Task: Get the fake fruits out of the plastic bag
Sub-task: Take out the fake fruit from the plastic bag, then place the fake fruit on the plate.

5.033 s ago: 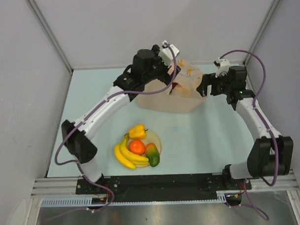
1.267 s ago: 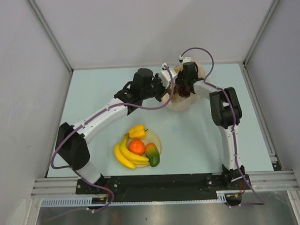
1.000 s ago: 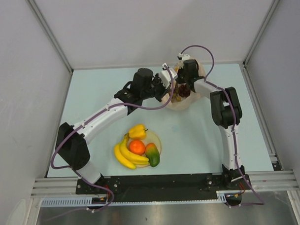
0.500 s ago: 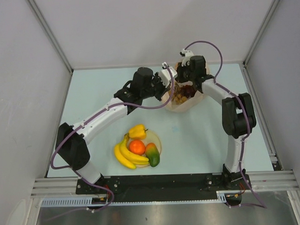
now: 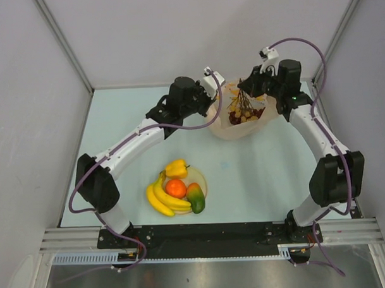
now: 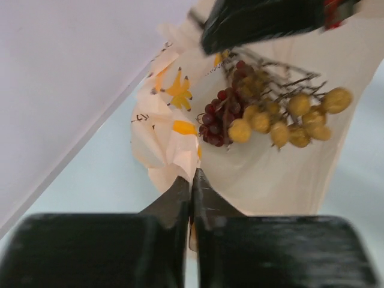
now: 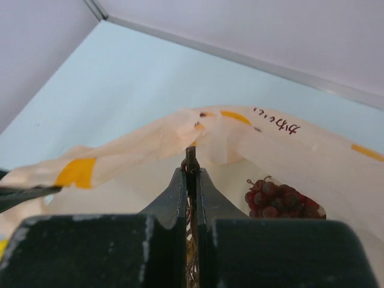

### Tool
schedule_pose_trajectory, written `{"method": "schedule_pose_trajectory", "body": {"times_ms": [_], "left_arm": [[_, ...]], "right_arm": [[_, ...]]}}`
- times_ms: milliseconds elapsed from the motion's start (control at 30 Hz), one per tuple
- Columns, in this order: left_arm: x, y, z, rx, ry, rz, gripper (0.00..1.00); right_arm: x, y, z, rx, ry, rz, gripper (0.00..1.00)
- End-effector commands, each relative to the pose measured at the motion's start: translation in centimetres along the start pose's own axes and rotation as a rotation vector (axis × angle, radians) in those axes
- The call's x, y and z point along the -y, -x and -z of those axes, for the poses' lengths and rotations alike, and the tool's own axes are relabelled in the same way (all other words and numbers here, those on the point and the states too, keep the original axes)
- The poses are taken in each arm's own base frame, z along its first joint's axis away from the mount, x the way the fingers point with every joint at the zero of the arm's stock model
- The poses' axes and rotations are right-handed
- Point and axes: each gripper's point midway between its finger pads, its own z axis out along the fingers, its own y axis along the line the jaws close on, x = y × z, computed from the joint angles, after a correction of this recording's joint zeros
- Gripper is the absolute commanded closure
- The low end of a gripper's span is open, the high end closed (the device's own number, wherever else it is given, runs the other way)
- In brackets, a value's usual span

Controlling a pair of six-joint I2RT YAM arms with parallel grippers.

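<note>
The peach-beige plastic bag (image 5: 233, 127) sits at the back of the table. My left gripper (image 5: 210, 100) is shut on its left rim, which shows in the left wrist view (image 6: 171, 150) at the gripper (image 6: 192, 180). My right gripper (image 5: 243, 88) is shut on the dark stem (image 7: 191, 157) of a twiggy yellow-green grape bunch (image 5: 242, 112), which hangs over the bag's mouth (image 6: 288, 117). A dark red grape bunch (image 6: 217, 123) lies inside the bag (image 7: 273, 195). The banana bunch (image 5: 161, 197), orange ball (image 5: 176, 188), yellow pepper (image 5: 176, 168) and mango (image 5: 195, 198) are on the plate.
The cream plate (image 5: 202, 180) with the fruit is at the front centre, between the arm bases. Grey walls stand close behind the bag and on both sides. Bare pale-blue table surface (image 5: 263, 173) lies between plate and bag.
My right gripper has moved up and to the right, lifting the yellow-green grape bunch by its stem. The bag has opened wider. My left gripper still holds the rim.
</note>
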Motion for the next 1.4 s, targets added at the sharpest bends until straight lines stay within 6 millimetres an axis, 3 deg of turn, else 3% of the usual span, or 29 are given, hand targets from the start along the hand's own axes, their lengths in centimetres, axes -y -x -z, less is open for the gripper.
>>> {"method": "schedule_pose_trajectory", "body": {"times_ms": [0, 33, 67, 167, 233, 267, 333, 400, 433, 500, 533, 567, 633, 767, 933, 967, 1167, 1367], "left_arm": [[-2.8, 2.1, 0.4, 0.045, 0.066, 0.017, 0.74], [-2.9, 2.3, 0.5, 0.047, 0.066, 0.014, 0.63], [-2.8, 2.3, 0.7, 0.041, 0.049, 0.01, 0.44], [-3.7, 3.9, 2.2, 0.068, 0.031, 0.02, 0.15], [-5.0, 5.5, 4.3, 0.118, 0.033, 0.057, 0.07], [-5.3, 5.9, 5.0, 0.131, 0.037, 0.086, 0.01], [-6.4, 6.9, 7.2, 0.165, 0.05, 0.1, 0.0], [-7.3, 6.7, 8.7, 0.166, 0.083, 0.1, 0.0], [-7.6, 7.7, 10.5, 0.195, 0.105, 0.085, 0.0], [-8.1, 6.8, 11.9, 0.186, 0.138, 0.063, 0.0], [-8.3, 7.8, 14.0, 0.217, 0.171, 0.049, 0.0], [-8.2, 6.7, 14.5, 0.197, 0.18, 0.046, 0.0], [-7.6, 6.4, 16.3, 0.196, 0.172, 0.031, 0.0], [-4.7, 5.2, 20.9, 0.224, 0.111, -0.028, 0.0], [-3.8, 3.5, 24.7, 0.253, 0.072, 0.013, 0.0], [-2.9, 2.7, 24.9, 0.25, 0.024, 0.017, 0.0], [-3.2, 1.3, 27.3, 0.27, 0.063, 0.059, 0.0], [-3.4, 0.8, 28.1, 0.285, 0.083, 0.083, 0.0]], "right_arm": [[-2.3, 5.4, 4.5, 0.13, 0.049, 0.046, 1.0], [-3.0, 6.0, 5.3, 0.142, 0.066, 0.06, 1.0], [-4.2, 7.0, 6.4, 0.167, 0.081, 0.087, 1.0], [-7.6, 8.2, 8.8, 0.196, 0.135, 0.188, 1.0], [-10.1, 7.5, 9.5, 0.172, 0.177, 0.246, 1.0], [-11.6, 7.9, 10.8, 0.186, 0.196, 0.277, 1.0], [-14.9, 6.6, 11.8, 0.152, 0.27, 0.334, 1.0], [-17.7, 5.9, 13.7, 0.144, 0.326, 0.392, 1.0], [-20.3, 4.8, 14.1, 0.126, 0.392, 0.422, 1.0], [-21.7, 3.4, 14.9, 0.095, 0.415, 0.499, 1.0], [-24.1, 2.1, 15.2, 0.073, 0.481, 0.529, 1.0], [-24.8, 1.3, 15.2, 0.053, 0.493, 0.545, 1.0], [-26.6, -0.9, 14.8, -0.017, 0.535, 0.539, 1.0], [-28.7, -6.7, 13.0, -0.155, 0.609, 0.579, 1.0], [-27.2, -11.7, 7.9, -0.267, 0.57, 0.709, 1.0], [-27.0, -11.7, 7.1, -0.255, 0.564, 0.716, 1.0], [-26.8, -14.1, 3.4, -0.279, 0.578, 0.755, 1.0], [-29.4, -17.4, 2.9, -0.32, 0.676, 0.788, 1.0]]}}
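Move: The right hand holds the stem of a bunch of brown fruit above the bag. The plate it is bound for lies about 30 cm back, 25 cm to its left and 27 cm below; on it the pepper is some 21 cm back and 26 cm left, the orange 29 back and 26 left, the mango 33 back and 20 left. From the left hand, shut on the bag's rim, the bag's middle is 6 cm ahead, 12 cm right and 20 cm below, and the plate 22 cm back, 12 cm left. Keeping its fingers shut on the stem, the right hand carries the brown fruit bunch up and back out over the bag's near side, swings left across the open table while turning some 45 degrees counter-clockwise, then sinks about 20 cm towards the plate's far right edge by the pepper. Meanwhile the left hand opens wide at once, lets go of the bag's rim and draws away left and back, about 20 cm to the left, rising first and easing down a little at the end. ##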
